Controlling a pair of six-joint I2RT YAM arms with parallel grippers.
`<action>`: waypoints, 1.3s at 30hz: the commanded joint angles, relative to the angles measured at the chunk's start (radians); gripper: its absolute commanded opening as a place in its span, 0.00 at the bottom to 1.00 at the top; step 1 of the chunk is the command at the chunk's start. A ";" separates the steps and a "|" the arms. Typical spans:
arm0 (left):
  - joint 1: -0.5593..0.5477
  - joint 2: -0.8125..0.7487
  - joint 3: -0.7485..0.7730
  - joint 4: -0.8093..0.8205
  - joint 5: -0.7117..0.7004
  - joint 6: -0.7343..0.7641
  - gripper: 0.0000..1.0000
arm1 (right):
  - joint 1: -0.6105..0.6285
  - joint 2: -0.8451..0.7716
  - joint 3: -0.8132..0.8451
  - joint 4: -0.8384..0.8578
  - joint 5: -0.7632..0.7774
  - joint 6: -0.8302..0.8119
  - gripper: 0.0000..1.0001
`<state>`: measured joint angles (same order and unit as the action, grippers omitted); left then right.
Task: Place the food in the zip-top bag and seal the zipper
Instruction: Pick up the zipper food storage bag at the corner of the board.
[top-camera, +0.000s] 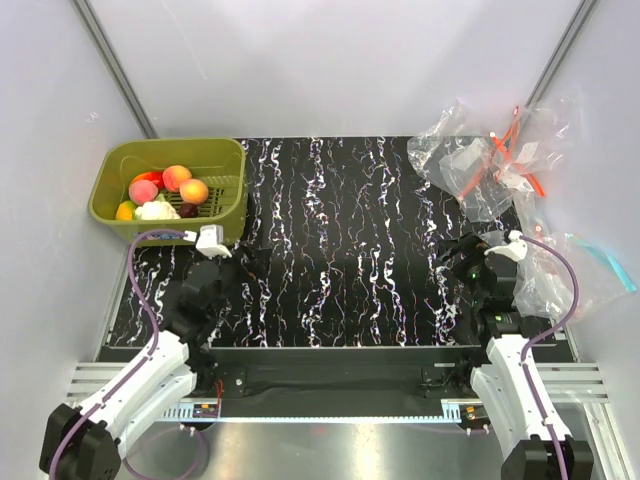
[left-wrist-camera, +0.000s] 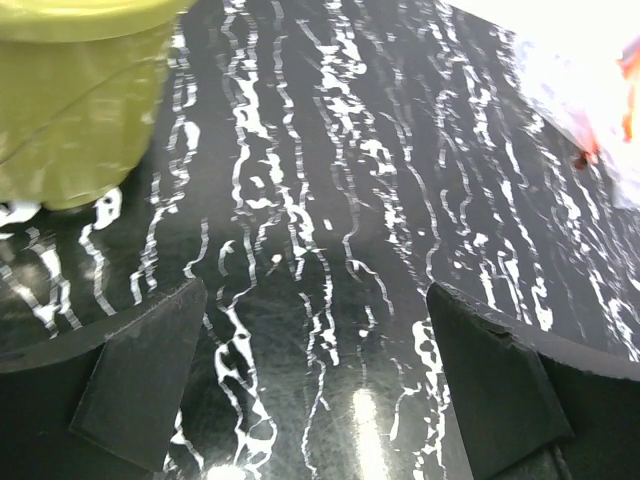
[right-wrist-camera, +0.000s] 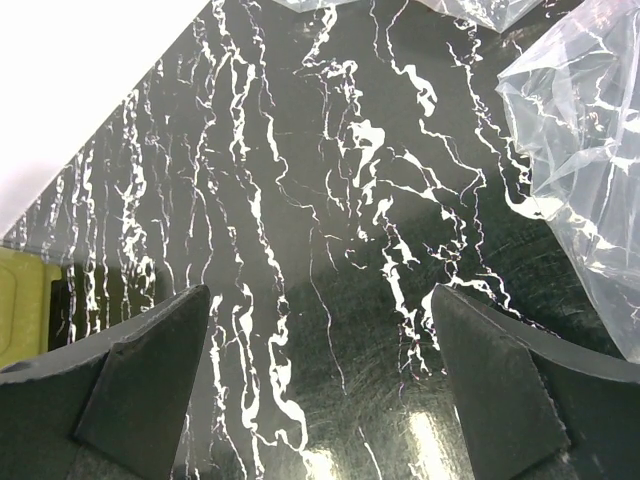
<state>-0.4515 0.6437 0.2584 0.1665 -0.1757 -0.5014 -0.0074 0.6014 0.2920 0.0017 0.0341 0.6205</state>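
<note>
Three orange-pink peaches (top-camera: 177, 177) and a dark plum (top-camera: 187, 210) lie in a green basket (top-camera: 230, 160) at the far left. The clear zip-top bag (top-camera: 470, 165) lies crumpled at the far right, its red-orange zipper (top-camera: 507, 135) on top. It also shows in the left wrist view (left-wrist-camera: 590, 70). My left gripper (top-camera: 243, 260) (left-wrist-camera: 315, 300) is open and empty just in front of the basket (left-wrist-camera: 80, 100). My right gripper (top-camera: 455, 252) (right-wrist-camera: 320, 300) is open and empty over bare table, in front of the bag.
A red pepper (top-camera: 153, 179) and white cauliflower (top-camera: 157, 211) share the basket. A second clear bag (top-camera: 545, 275) with a light-blue strip (top-camera: 600, 258) lies at the right edge. Crinkly clear plastic (right-wrist-camera: 580, 150) lies right of my right fingers. White walls enclose the table.
</note>
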 joint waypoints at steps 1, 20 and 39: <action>-0.006 0.034 0.024 0.123 0.094 0.037 0.99 | 0.001 0.009 0.012 0.049 0.010 -0.025 1.00; -0.131 0.346 0.366 0.011 0.159 -0.241 0.99 | 0.003 0.072 0.143 0.013 -0.135 -0.074 1.00; -0.150 0.478 0.983 -0.634 0.280 -0.313 0.99 | -0.118 0.844 1.297 -0.810 0.420 -0.116 1.00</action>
<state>-0.5968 1.1084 1.2007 -0.4152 0.0326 -0.8131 -0.0689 1.3293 1.5299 -0.7174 0.3340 0.5110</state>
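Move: The red-zip bag at the board's far corner lies about 24 cm ahead of the right hand, some 11 cm to its right and 12 cm below. A second clear bag is 30 cm ahead and 27 cm right of that hand; the blue-zip bag is 31 cm right and 5 cm back, both near table height. From the left hand, the red-zip bag is roughly 24 cm ahead and 57 cm right, while the basket stands about 17 cm ahead and 24 cm left. Over the tabletop, the red-zip bag draws the open right hand nearer: it idles low, then climbs steeply about 20 cm while swinging forward and right, sinking a little and tipping fingers down at the end. The left hand, also open, slides right from the basket, then rises nearly 20 cm, turning clockwise and rolling left side down. Neither touches anything. ##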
